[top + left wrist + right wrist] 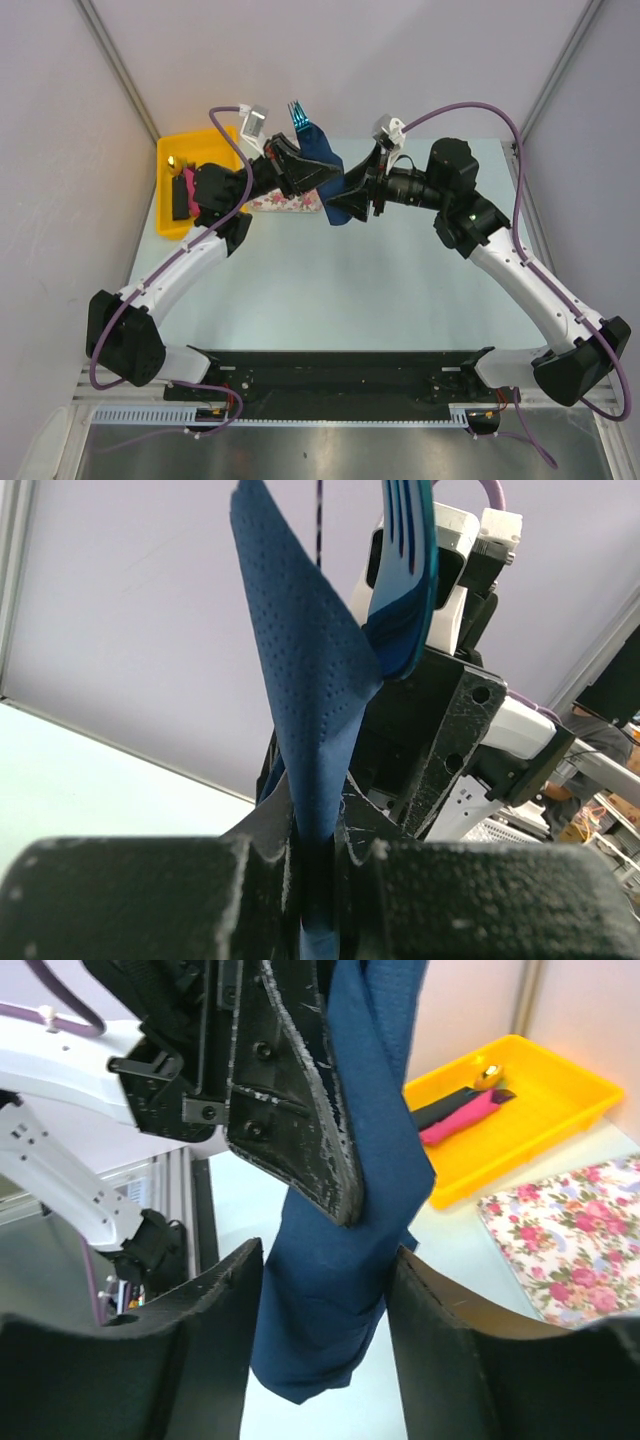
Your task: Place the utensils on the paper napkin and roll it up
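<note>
The dark navy paper napkin [338,200] hangs in a loose bundle above the table, between the two arms. My left gripper [300,168] is shut on it, with the cloth pinched between the jaws [318,830]. A blue fork [405,570], one of the utensils, sticks up out of the napkin [310,700], tines topmost [297,114]. My right gripper [362,195] is open, a finger on either side of the napkin's hanging lower part [330,1300]. In the right wrist view the right finger [430,1320] touches the cloth and the left stands just off it.
A pink-and-white floral mat [285,203] [580,1230] lies on the table under the left gripper. A yellow tray [172,222] at the far left holds black and pink rolled napkins. Both arms meet at the back middle of the table.
</note>
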Action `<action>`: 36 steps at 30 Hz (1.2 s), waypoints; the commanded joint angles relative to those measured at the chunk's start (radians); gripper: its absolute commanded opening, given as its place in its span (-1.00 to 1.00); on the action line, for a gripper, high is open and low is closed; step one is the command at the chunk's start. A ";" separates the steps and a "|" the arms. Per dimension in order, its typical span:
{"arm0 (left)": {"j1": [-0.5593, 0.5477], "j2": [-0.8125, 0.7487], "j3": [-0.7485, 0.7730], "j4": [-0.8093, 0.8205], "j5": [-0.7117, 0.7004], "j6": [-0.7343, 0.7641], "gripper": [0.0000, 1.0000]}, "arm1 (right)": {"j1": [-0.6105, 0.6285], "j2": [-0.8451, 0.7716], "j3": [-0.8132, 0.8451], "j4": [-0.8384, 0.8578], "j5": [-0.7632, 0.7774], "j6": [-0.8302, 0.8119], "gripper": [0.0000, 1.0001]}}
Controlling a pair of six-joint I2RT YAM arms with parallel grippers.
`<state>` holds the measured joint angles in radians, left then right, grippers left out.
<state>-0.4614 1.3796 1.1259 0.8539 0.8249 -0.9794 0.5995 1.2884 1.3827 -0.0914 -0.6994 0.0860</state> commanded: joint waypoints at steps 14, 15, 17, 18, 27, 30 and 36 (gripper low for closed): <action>-0.022 -0.024 0.031 0.089 0.043 -0.013 -1.00 | 0.002 0.031 -0.002 0.111 -0.187 0.095 -0.36; -0.023 -0.024 0.032 0.086 0.045 -0.012 -1.00 | 0.003 0.032 -0.002 0.116 -0.192 0.100 -0.41; -0.023 -0.025 0.032 0.083 0.049 -0.008 -1.00 | 0.002 0.038 0.001 0.133 -0.199 0.113 -0.51; -0.023 -0.027 0.029 0.083 0.051 -0.007 -1.00 | 0.003 0.041 0.003 0.139 -0.207 0.121 -0.56; -0.013 -0.045 0.029 0.001 0.042 0.048 -0.99 | 0.000 0.051 0.029 0.151 -0.196 0.129 -1.00; 0.015 -0.066 0.025 -0.085 0.016 0.093 -0.62 | -0.018 0.052 0.041 0.171 -0.167 0.152 -1.00; 0.084 -0.089 0.008 -0.194 -0.003 0.133 -0.02 | -0.081 0.061 0.053 0.326 -0.138 0.296 -1.00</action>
<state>-0.4198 1.3308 1.1259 0.7277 0.8650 -0.8997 0.5529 1.3544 1.3758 0.0509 -0.8558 0.2825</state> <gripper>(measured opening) 0.436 0.190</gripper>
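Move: The rolled napkin stands upright in mid-air, fork tines at its top, already pinched by the left hand, its middle about 1 cm ahead of and 2 cm above that hand. From the right hand, whose open fingers straddle its lower part, its middle is roughly 2 cm ahead, 3 cm left and 5 cm up. On the table some 38 cm below the right hand are the floral mat, about 30 cm ahead and 14 cm left, and the yellow box, 30 cm ahead and 38 cm left. The right hand closes its fingers from more than half open onto the lower part of the napkin roll and begins to pinch it, easing back about 1.5 cm and slightly left as it turns some 10 degrees counter-clockwise, then coming forward again by the same amount. The left hand keeps its pinch while drifting back about 1.5 cm alongside, and only once the right is nearly shut does it open to just under half, letting go of the roll while it moves about 2 cm forward and 1.5 cm left. ##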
